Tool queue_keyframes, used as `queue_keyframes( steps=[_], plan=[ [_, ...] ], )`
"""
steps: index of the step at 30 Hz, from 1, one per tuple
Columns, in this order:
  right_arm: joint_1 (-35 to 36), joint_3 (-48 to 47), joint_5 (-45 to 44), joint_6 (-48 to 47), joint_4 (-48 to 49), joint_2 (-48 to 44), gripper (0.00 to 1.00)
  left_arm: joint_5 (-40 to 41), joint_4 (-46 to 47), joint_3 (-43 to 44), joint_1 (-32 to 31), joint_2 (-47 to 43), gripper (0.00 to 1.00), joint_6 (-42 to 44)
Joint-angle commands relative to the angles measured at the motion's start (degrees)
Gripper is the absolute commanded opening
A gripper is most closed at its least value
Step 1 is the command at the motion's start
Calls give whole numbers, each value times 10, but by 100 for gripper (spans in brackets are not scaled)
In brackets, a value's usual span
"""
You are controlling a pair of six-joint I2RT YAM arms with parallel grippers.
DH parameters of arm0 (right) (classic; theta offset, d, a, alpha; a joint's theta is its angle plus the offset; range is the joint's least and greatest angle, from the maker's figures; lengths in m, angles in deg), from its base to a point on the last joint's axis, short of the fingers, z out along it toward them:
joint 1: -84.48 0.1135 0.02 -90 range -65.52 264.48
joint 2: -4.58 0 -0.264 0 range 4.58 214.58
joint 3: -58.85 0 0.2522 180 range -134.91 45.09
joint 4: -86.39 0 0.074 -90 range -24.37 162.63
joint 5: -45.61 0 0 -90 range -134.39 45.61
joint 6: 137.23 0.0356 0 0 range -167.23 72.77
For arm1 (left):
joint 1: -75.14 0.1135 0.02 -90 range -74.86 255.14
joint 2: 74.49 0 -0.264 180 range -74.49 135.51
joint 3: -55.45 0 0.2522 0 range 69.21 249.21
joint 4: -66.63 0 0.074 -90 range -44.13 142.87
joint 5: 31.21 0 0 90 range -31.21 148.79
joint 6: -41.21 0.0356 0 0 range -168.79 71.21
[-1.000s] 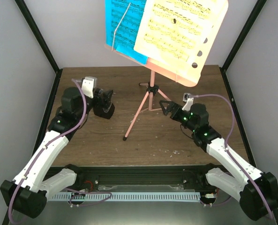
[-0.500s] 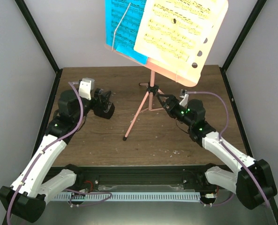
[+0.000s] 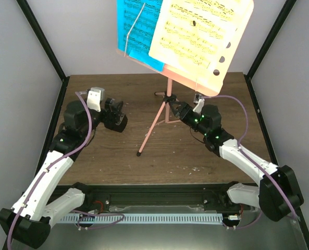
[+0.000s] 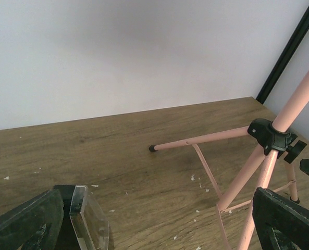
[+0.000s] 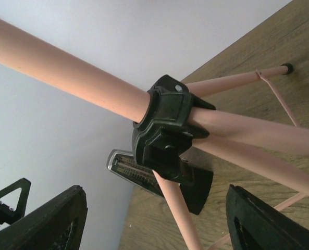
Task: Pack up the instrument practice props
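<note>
The pink music stand (image 3: 153, 126) stands at mid-table on its tripod, with a cyan page (image 3: 138, 31) and a pale-yellow page (image 3: 201, 31) on its desk. My right gripper (image 3: 176, 110) is open at the black leg hub (image 5: 164, 125). One pink leg (image 5: 177, 219) runs between its fingers, untouched. The black pyramid metronome (image 3: 116, 124) sits left of the stand. My left gripper (image 3: 114, 108) is open just above and behind it. In the left wrist view the metronome's clear face (image 4: 84, 219) points away from the left finger (image 4: 24, 224).
The wooden table (image 3: 196, 151) carries small white flecks (image 4: 196, 179). Black frame posts (image 3: 42, 41) and grey walls close in both sides and the back. The stand's desk overhangs the far middle of the table.
My right arm has reached forward and left to the stand's hub, and its jaws have narrowed somewhat. The left arm has barely shifted.
</note>
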Motion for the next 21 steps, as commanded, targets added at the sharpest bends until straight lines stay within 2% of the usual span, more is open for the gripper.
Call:
queue_keyframes(
  steps=[1, 7, 21],
  plan=[
    [5, -25, -35, -52, -8, 13, 71, -1, 4, -6, 2, -5, 100, 5],
    [36, -56, -101, -172, -65, 24, 58, 0, 4, -6, 3, -5, 100, 5],
    [55, -63, -160, -370, -64, 26, 38, -5, 4, -6, 2, 1, 100, 3]
  ],
)
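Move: The black leg hub of the music stand, with its clamp knob, is just off the right fingertips: about 3 cm ahead, 3 cm to the left and roughly 2 cm higher. The near leg's foot is down on the table, some 8 cm back, 16 cm left and 26 cm below that hand; the metronome stands about 10 cm ahead, 27 cm left and 17 cm below. From the left hand, the hub is about 7 cm ahead, 21 cm to the right and 5 cm lower. Rolling its left side down by some 30 degrees and tipping its fingers up about 15, the right hand sinks roughly 2 cm and edges 1 cm forward beside the stand's black hub. Meanwhile its fingers narrow from three-quarters open to rather under half, short of closing on the knob; whether a pad touches it can't be seen. ##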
